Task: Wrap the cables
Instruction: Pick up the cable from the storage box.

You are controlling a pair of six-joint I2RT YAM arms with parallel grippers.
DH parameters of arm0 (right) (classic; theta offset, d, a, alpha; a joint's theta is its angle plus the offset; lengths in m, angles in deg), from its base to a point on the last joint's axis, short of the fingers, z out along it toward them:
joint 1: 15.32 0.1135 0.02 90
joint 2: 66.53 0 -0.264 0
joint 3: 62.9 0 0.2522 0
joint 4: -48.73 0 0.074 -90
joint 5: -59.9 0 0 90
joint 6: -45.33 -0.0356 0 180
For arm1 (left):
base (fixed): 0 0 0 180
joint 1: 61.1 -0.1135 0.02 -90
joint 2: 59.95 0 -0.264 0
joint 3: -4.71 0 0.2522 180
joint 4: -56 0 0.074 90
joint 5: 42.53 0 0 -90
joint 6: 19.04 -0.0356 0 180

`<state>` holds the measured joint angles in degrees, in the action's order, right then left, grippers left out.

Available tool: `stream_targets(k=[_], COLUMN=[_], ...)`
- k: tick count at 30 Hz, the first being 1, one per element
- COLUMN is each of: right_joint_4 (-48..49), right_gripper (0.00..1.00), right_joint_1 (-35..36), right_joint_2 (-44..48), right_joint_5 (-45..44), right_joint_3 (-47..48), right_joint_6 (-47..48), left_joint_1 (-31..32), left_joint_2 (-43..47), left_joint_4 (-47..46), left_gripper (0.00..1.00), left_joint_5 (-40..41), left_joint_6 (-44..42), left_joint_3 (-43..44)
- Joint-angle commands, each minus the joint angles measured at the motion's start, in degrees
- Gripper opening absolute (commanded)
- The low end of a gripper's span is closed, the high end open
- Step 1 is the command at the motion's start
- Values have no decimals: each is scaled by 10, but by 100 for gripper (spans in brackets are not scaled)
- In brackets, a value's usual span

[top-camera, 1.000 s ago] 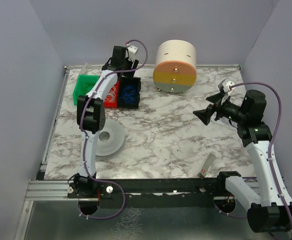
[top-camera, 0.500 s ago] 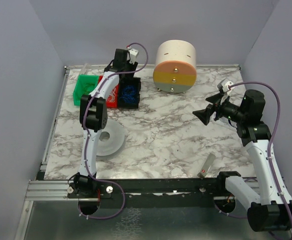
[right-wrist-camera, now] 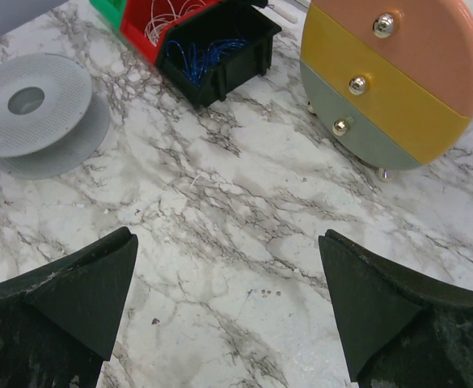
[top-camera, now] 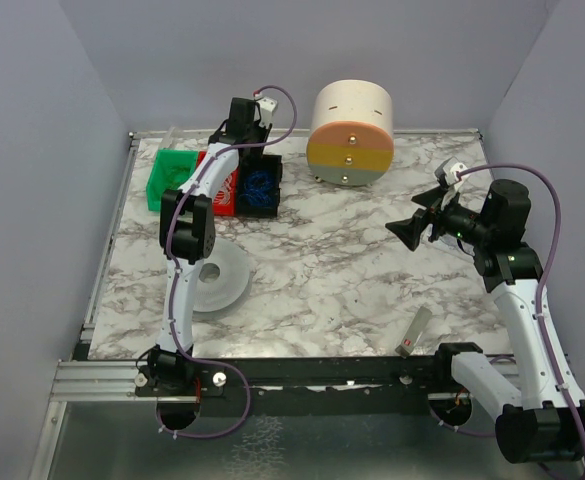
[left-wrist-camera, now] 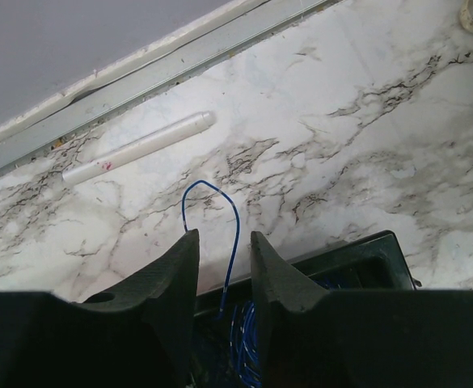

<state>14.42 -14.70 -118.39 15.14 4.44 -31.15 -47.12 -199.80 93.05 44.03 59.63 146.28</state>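
Observation:
The cables, a thin dark wire, are in view in every frame. My left gripper [top-camera: 251,148] hangs over the back edge of a black bin [top-camera: 275,168] that holds a blue wire coil [top-camera: 260,186]. In the left wrist view its fingers [left-wrist-camera: 224,238] stand a narrow gap apart. A strand of the blue wire [left-wrist-camera: 234,234] rises between them and loops over the marble without clearly touching either pad. My right gripper [top-camera: 412,228] hovers wide open above bare marble at mid right, with nothing between its fingers [right-wrist-camera: 224,236].
A red bin [right-wrist-camera: 143,36] with white wire and a green bin [top-camera: 167,178] sit beside the black bin [right-wrist-camera: 244,48]. A grey spool [top-camera: 217,280] lies front left. A round drawer unit [top-camera: 352,135] stands at the back. A white stick [left-wrist-camera: 139,148] lies by the rail and a small grey piece [top-camera: 415,332] near the front.
The left arm has swung a little right and settled over the black bin, and its jaws have narrowed around the blue strand. The right arm has not moved.

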Motion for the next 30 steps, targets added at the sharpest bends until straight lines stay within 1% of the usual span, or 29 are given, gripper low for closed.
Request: stream_targets(k=[1, 2, 4, 6, 9, 16, 22, 25, 27, 28, 30], right_joint_4=[12, 13, 13, 13, 13, 15, 19, 3, -7, -10, -16], right_gripper=[100, 100, 100, 100, 100, 100, 100, 100, 100, 100, 100], right_joint_1=[-3, -3, -3, -3, -4, -3, -3, -3, -3, -1, 35], right_joint_2=[-2, -2, -2, -2, -2, -2, -4, -15, -28, -36, -58], right_joint_5=[-9, -8, -8, -7, -7, -6, 8, 34, 49, 47, 20], right_joint_3=[-9, -8, -9, -9, -9, -10, -14, -5, 6, 14, 34], right_joint_6=[6, 6, 6, 6, 5, 5, 1, 3, 2, 0, 0], left_joint_1=[-3, -3, -3, -3, -3, -4, -11, -15, -18, -20, -24], left_joint_2=[-8, -7, -4, 0, 5, 28, 107, 169, 214, 234, 284], left_joint_4=[11, 12, 14, 17, 20, 25, 30, 30, 29, 29, 28], left_gripper=[29, 29, 21, 15, 1, 0, 0, 0, 0, 0, 0], left_joint_5=[9, 10, 13, 17, 21, 30, 30, 30, 49, 51, 52], left_joint_6=[6, 6, 5, 4, 6, 21, 59, 73, 82, 86, 88], left_joint_3=[11, 11, 11, 10, 10, 20, 14, -27, -69, -91, -141])
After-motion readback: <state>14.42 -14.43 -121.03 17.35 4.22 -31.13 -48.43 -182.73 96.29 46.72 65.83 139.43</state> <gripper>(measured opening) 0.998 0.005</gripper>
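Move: The blue cable's loop stands up from the rear of the black box, already between the left hand's part-open fingers, within about 1 cm of the hand point. The black box's middle lies some 7 cm back and 6 cm below; the red box stands about 10 cm to the left of it. A white pen lies roughly 6 cm ahead, 3 cm left and 9 cm below. From the right hand the loop is some 33 cm ahead, 32 cm left and 17 cm lower. The blue cable loop is pinched as the left fingers finish closing, from about a third open to fully shut, almost in place at the black box's rear. The left hand then lifts it fast, about 12 cm up, while easing some 4 cm back and 3 cm left, the wrist swinging a little counter-clockwise and the fingers tipping slightly up. ##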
